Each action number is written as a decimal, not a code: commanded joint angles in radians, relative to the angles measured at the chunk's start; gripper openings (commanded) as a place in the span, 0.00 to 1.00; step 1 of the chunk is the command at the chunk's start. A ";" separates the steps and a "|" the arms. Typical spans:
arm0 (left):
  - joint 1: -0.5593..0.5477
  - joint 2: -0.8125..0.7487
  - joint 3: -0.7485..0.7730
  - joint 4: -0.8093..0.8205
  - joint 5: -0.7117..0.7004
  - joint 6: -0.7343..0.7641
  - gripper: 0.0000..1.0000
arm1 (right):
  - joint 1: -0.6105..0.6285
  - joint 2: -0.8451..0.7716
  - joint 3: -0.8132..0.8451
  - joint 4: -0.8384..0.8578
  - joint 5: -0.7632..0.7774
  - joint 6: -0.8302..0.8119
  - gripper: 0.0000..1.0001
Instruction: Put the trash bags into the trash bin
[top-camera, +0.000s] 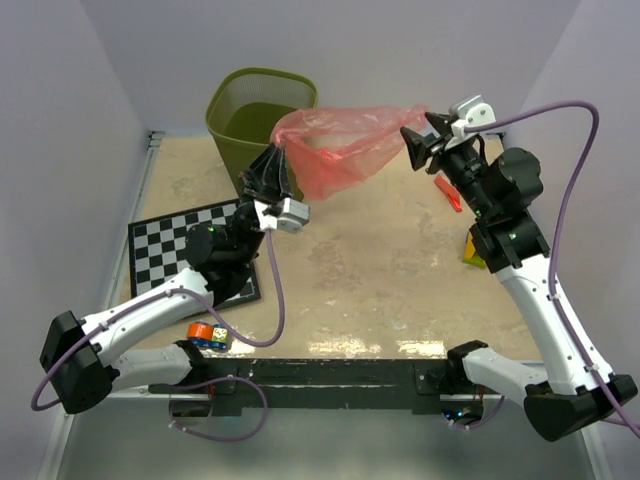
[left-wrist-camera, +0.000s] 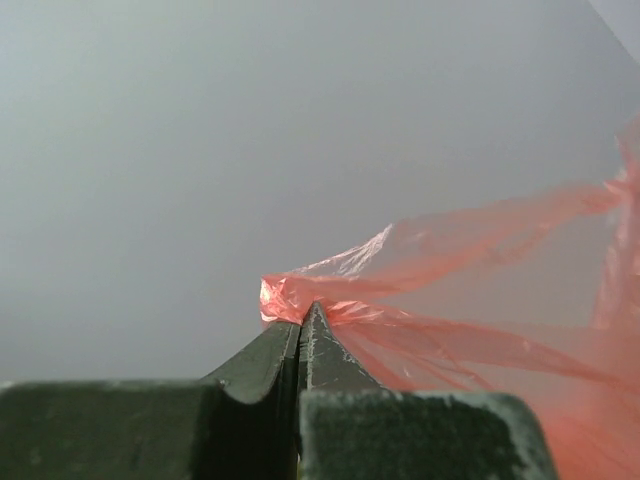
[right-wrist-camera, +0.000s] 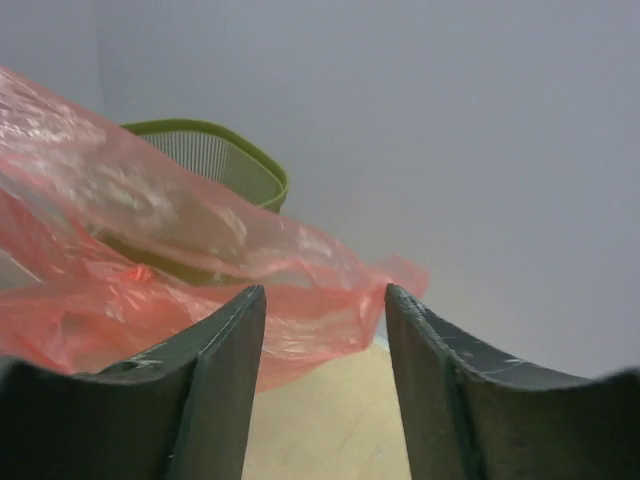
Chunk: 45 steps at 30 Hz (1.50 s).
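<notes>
A translucent red-pink trash bag (top-camera: 345, 145) hangs stretched in the air just right of the olive-green mesh trash bin (top-camera: 260, 110). My left gripper (top-camera: 283, 145) is shut on the bag's left corner; in the left wrist view its tips (left-wrist-camera: 303, 315) pinch bunched film (left-wrist-camera: 450, 290). My right gripper (top-camera: 415, 135) stands open at the bag's right end. In the right wrist view the fingers (right-wrist-camera: 325, 300) are apart, and the bag (right-wrist-camera: 150, 250) sags just beyond them with the bin (right-wrist-camera: 215, 160) behind it. A small red strip (top-camera: 447, 192) lies on the table under the right arm.
A black-and-white checkerboard mat (top-camera: 185, 245) lies on the left under the left arm. Small coloured toy blocks (top-camera: 208, 337) sit near the front edge. A yellow object (top-camera: 472, 250) shows beside the right arm. Pale walls close in on three sides.
</notes>
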 joint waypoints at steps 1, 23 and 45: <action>0.021 -0.006 0.136 0.039 -0.050 0.036 0.00 | -0.002 0.029 0.121 0.051 -0.102 0.043 0.63; 0.043 -0.586 -0.054 -1.286 0.382 -0.165 0.00 | 0.257 1.144 1.207 -0.405 -0.437 -0.308 0.75; 0.044 -0.629 -0.118 -1.230 0.365 -0.184 0.00 | 0.331 1.197 1.214 -0.551 -0.328 -0.431 0.71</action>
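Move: The trash bin's middle is about 18 cm ahead of the right hand, 34 cm to its left and 31 cm below. The trash bag spans between the hands, its middle about 14 cm left of the right hand, level fore and aft, 4 cm lower. A red strip lies 15 cm ahead of the right hand, 14 cm to its right, 46 cm down. From the bag-holding left hand, the bin is about 22 cm ahead, 2 cm left, 31 cm down. Right hand opens wider, swings some 30 cm left to the bin; left hand lowers the trash bag, drawing back. ##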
